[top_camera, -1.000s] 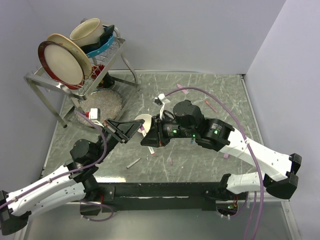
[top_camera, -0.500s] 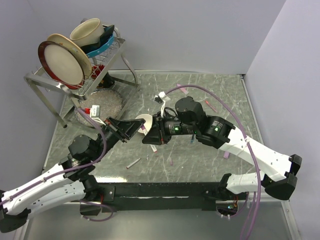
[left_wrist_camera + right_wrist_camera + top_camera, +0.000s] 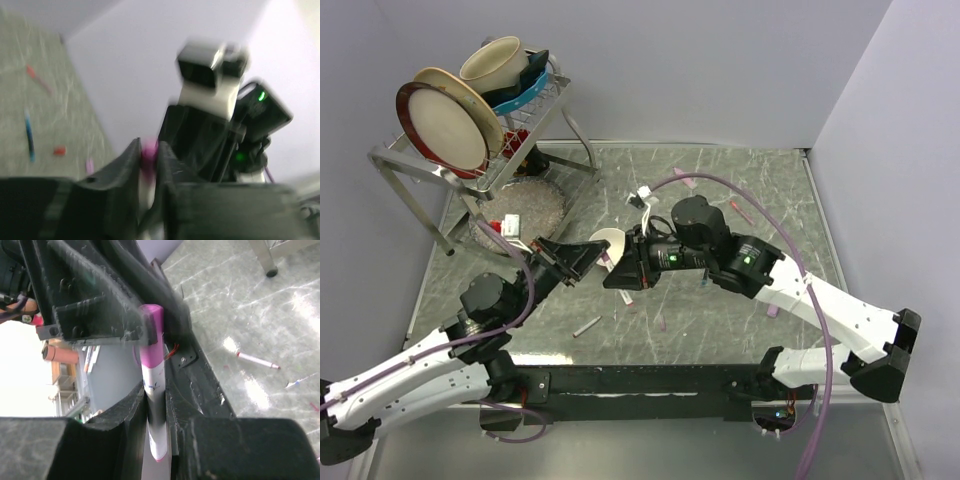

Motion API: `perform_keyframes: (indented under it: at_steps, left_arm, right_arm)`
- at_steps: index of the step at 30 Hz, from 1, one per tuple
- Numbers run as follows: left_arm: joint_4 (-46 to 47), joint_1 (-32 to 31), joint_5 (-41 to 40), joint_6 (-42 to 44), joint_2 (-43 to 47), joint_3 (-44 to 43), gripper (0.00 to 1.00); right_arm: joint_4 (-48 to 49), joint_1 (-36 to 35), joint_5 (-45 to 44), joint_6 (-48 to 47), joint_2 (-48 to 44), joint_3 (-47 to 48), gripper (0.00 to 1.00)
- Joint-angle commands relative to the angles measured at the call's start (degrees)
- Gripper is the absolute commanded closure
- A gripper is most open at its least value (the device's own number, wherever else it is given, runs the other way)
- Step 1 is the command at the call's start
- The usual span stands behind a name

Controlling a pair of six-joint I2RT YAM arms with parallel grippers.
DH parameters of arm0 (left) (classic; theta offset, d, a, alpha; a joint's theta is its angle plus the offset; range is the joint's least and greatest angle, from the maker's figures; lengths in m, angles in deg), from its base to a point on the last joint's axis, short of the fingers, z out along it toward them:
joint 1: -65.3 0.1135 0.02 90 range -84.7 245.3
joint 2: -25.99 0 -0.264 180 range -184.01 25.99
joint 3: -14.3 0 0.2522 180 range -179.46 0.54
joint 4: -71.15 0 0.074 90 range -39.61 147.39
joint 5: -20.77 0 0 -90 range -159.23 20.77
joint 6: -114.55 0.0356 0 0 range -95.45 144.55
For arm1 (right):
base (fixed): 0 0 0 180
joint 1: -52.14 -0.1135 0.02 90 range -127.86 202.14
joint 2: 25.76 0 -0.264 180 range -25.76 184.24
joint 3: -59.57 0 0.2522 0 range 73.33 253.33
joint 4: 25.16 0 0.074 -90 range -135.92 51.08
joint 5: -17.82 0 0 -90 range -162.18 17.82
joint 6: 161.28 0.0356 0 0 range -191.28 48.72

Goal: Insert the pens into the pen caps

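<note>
My right gripper (image 3: 156, 390) is shut on a white pen (image 3: 156, 410) that points up out of its jaws. A pink pen cap (image 3: 151, 335) sits on the pen's upper end. My left gripper (image 3: 148, 150) meets it tip to tip, its jaws just opening at the same pink pen cap (image 3: 148, 151), though this view is blurred. From above, the left gripper (image 3: 586, 257) and right gripper (image 3: 618, 272) face each other beside a small white bowl (image 3: 611, 239). Loose on the table lie a blue pen (image 3: 30, 135), a red pen (image 3: 37, 77), a red cap (image 3: 59, 150) and a lilac cap (image 3: 89, 165).
A dish rack (image 3: 470, 130) with plates and a cup stands at the back left, with a clear bag (image 3: 532, 208) under it. Another pen (image 3: 587, 326) lies near the front, with more pens (image 3: 738, 210) at the back right. A pink cap (image 3: 773, 311) lies beside the right arm.
The right gripper has stayed almost where it was, and the left arm has moved a little. The two stay tip to tip on the pen.
</note>
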Motion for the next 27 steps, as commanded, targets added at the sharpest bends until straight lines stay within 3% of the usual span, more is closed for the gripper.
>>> perform_keyframes:
  at_steps: [1, 5, 7, 12, 16, 19, 22, 27]
  left_arm:
    - [-15.7, -6.1, 14.9, 0.5, -1.2, -6.0, 0.67]
    - [-23.4, -6.2, 6.3, 6.7, -1.9, -16.0, 0.33]
    - [-26.0, -6.1, 3.9, 8.6, -2.3, -20.3, 0.2]
    - [-31.0, -6.2, 1.2, 13.7, -2.5, -25.1, 0.02]
    - [-35.9, -6.1, -0.3, 14.8, -1.0, -23.3, 0.01]
    - [-37.8, -6.1, -2.2, 14.9, 1.1, -19.1, 0.01]
    - [-39.4, -6.2, -3.8, 15.1, 2.8, -14.8, 0.01]
    - [-42.5, -6.1, -6.7, 17.1, 0.3, -12.9, 0.0]
  right_arm:
    - [25.4, 5.3, -18.5, 1.1, -4.5, -5.5, 1.0]
    - [24.8, 5.3, -19.9, 2.6, -11.1, -16.2, 1.0]
    - [23.6, 5.3, -22.2, 3.6, -14.2, -20.8, 1.0]
    - [14.5, 8.5, -31.1, 5.2, -15.5, -23.0, 1.0]
    - [3.9, 14.3, -37.9, 5.1, -7.3, -18.2, 1.0]
    - [0.1, 17.5, -40.9, 4.4, 1.7, -15.1, 0.92]
    - [-2.1, 20.6, -42.1, 4.8, 9.6, -12.4, 0.9]
    - [-5.6, 22.5, -43.7, 9.1, 20.4, -8.7, 0.81]
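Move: The right hand holds the pen by its barrel, its pink cap still between the left fingers. The bare table the right hand heads for lies about 20 cm ahead, 17 cm to its right and 32 cm below; the blue pen is some 7 cm right of that spot, the red cap about 14 cm ahead and 31 cm right of the hand, the bowl 22 cm ahead and 4 cm left. From the left hand, the loose white pen lies about 4 cm back, 7 cm left and 37 cm below. The left fingers spread wide and let go of the pink cap, and the left hand draws back about 4 cm and rises some 7 cm, then sinks towards the loose white pen with its left side rolling up some 30 degrees. Keeping its grip on the capped pen, the right hand swings away from the left, forward about 20 cm and right 15 cm past the bowl while sinking some 21 cm, ever faster near the end, turning clockwise and tipping its fingers down towards the bare table left of the blue pen. ##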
